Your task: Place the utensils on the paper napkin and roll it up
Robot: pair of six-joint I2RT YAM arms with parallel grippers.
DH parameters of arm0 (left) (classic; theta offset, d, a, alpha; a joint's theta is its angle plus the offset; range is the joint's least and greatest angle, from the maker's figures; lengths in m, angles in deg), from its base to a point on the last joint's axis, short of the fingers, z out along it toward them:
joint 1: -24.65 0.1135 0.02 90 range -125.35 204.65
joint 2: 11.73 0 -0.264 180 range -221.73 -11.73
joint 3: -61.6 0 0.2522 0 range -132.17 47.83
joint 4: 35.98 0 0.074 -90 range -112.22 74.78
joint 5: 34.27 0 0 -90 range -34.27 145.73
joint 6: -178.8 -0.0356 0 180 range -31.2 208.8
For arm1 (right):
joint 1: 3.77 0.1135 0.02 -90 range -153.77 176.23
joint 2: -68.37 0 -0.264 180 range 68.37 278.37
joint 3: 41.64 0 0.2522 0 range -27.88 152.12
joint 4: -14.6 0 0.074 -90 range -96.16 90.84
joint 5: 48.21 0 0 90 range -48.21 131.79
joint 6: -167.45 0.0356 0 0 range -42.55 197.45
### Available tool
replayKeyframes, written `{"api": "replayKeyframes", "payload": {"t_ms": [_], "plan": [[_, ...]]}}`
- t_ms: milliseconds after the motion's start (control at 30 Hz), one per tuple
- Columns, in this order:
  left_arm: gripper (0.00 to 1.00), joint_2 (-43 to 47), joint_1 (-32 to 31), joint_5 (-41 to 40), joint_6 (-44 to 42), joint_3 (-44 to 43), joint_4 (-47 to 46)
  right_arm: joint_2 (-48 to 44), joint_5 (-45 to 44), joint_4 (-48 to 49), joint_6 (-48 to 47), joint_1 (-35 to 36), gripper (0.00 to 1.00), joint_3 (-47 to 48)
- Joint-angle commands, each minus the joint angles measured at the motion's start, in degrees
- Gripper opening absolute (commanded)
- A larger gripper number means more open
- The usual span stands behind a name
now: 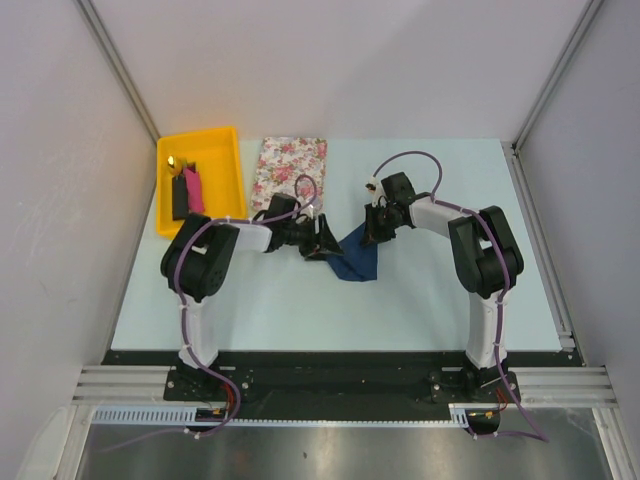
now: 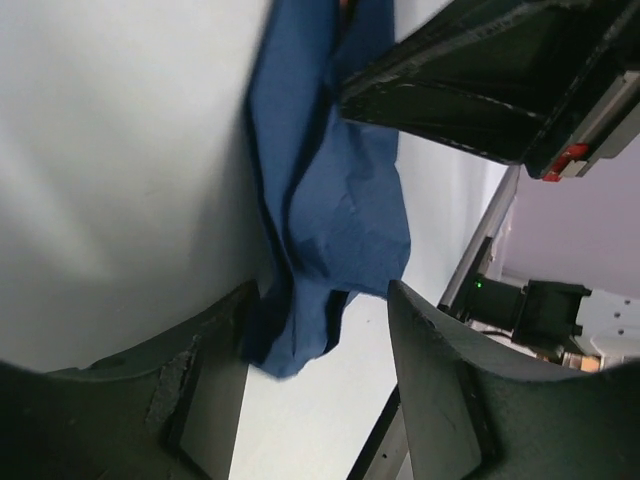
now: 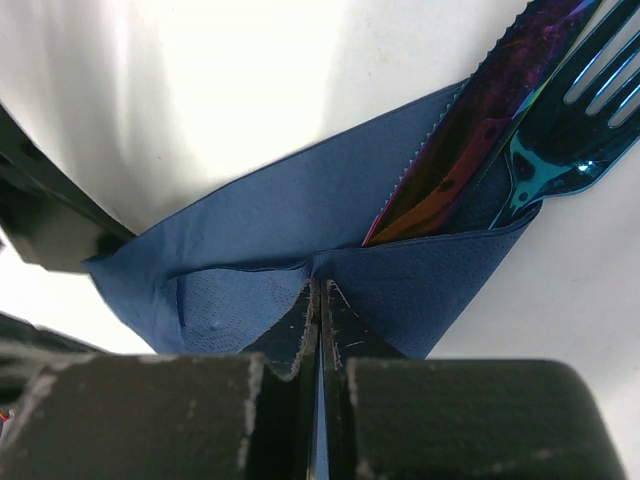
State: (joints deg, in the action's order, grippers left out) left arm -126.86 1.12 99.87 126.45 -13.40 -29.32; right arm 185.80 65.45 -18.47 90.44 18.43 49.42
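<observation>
The dark navy paper napkin (image 1: 360, 260) lies crumpled on the table between both grippers. In the right wrist view it is folded over the utensils: a serrated knife (image 3: 465, 140) with a purple-to-orange sheen and a shiny blue fork (image 3: 565, 135), whose heads stick out of the fold. My right gripper (image 3: 320, 292) is shut on the napkin's (image 3: 300, 215) folded edge; it also shows in the top view (image 1: 375, 233). My left gripper (image 1: 322, 240) is open, and the napkin's (image 2: 335, 190) loose end hangs between its jaws, close to the left finger (image 2: 215, 390).
A pink-and-white floral mat (image 1: 288, 170) lies at the back of the table. A yellow tray (image 1: 225, 150) at the back left holds a black block (image 1: 180, 195) and a pink block (image 1: 194, 190). The right arm's black gripper body (image 2: 490, 80) sits close in front of the left wrist camera.
</observation>
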Motion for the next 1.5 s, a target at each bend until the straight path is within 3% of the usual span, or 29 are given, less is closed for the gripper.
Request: {"api": "replayKeyframes", "payload": {"t_ms": [0,100,267,400,700,833,1067,1467], "plan": [[0.61,-3.35,-2.75,1.91,3.74,-0.9,-7.13,4.74,-4.5,0.76,-1.66,1.01,0.0,-2.33],[0.63,-4.31,-3.45,1.3,3.84,-3.18,-10.31,5.09,-4.33,0.68,-1.48,1.1,0.0,-2.06],[0.62,-6.51,-3.63,-0.46,2.96,-6.61,-7.24,5.18,-4.5,0.5,-1.57,1.1,0.0,-1.71],[0.56,-4.32,-2.32,-0.28,3.13,-3.03,-4.6,4.92,-4.59,0.33,-1.92,0.92,0.0,-1.89],[0.38,5.09,-1.43,-2.3,3.57,3.22,-0.91,4.74,-4.15,1.12,-1.31,0.74,0.0,-2.41],[0.24,6.15,-2.13,-2.48,3.05,1.91,-1.34,4.83,-3.88,1.47,-1.3,0.83,0.0,-2.59],[0.08,4.66,-5.03,-0.73,2.69,-2.22,-2.93,4.83,-3.8,1.56,-1.13,0.92,0.0,-2.59],[0.06,-1.57,-10.48,0.68,6.47,-6.35,-7.58,4.74,-3.8,1.82,-0.78,0.83,0.0,-2.85]]}}
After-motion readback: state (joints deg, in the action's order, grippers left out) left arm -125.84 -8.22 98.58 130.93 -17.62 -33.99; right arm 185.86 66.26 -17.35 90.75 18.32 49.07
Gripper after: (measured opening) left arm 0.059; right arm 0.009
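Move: The napkin's loose left corner lies just in front of my open left fingers: about 2 cm to the right, 1 cm back and 2 cm lower. From that hand, the fork and knife heads are some 8 cm ahead and 9 cm right, and the flowered cloth about 17 cm ahead and 10 cm left. My right hand, shut on the fold beside the utensils, has the corner about 7 cm to its left and 3 cm back. I reach my open left hand about 4 cm right over the napkin's left corner, then ease back left and slightly towards me while the fingers shut and pinch the corner. Still closing, I lift it some 4–5 cm and carry it about 6 cm right, towards my right hand, which stays put with its closed tips holding the fold. ##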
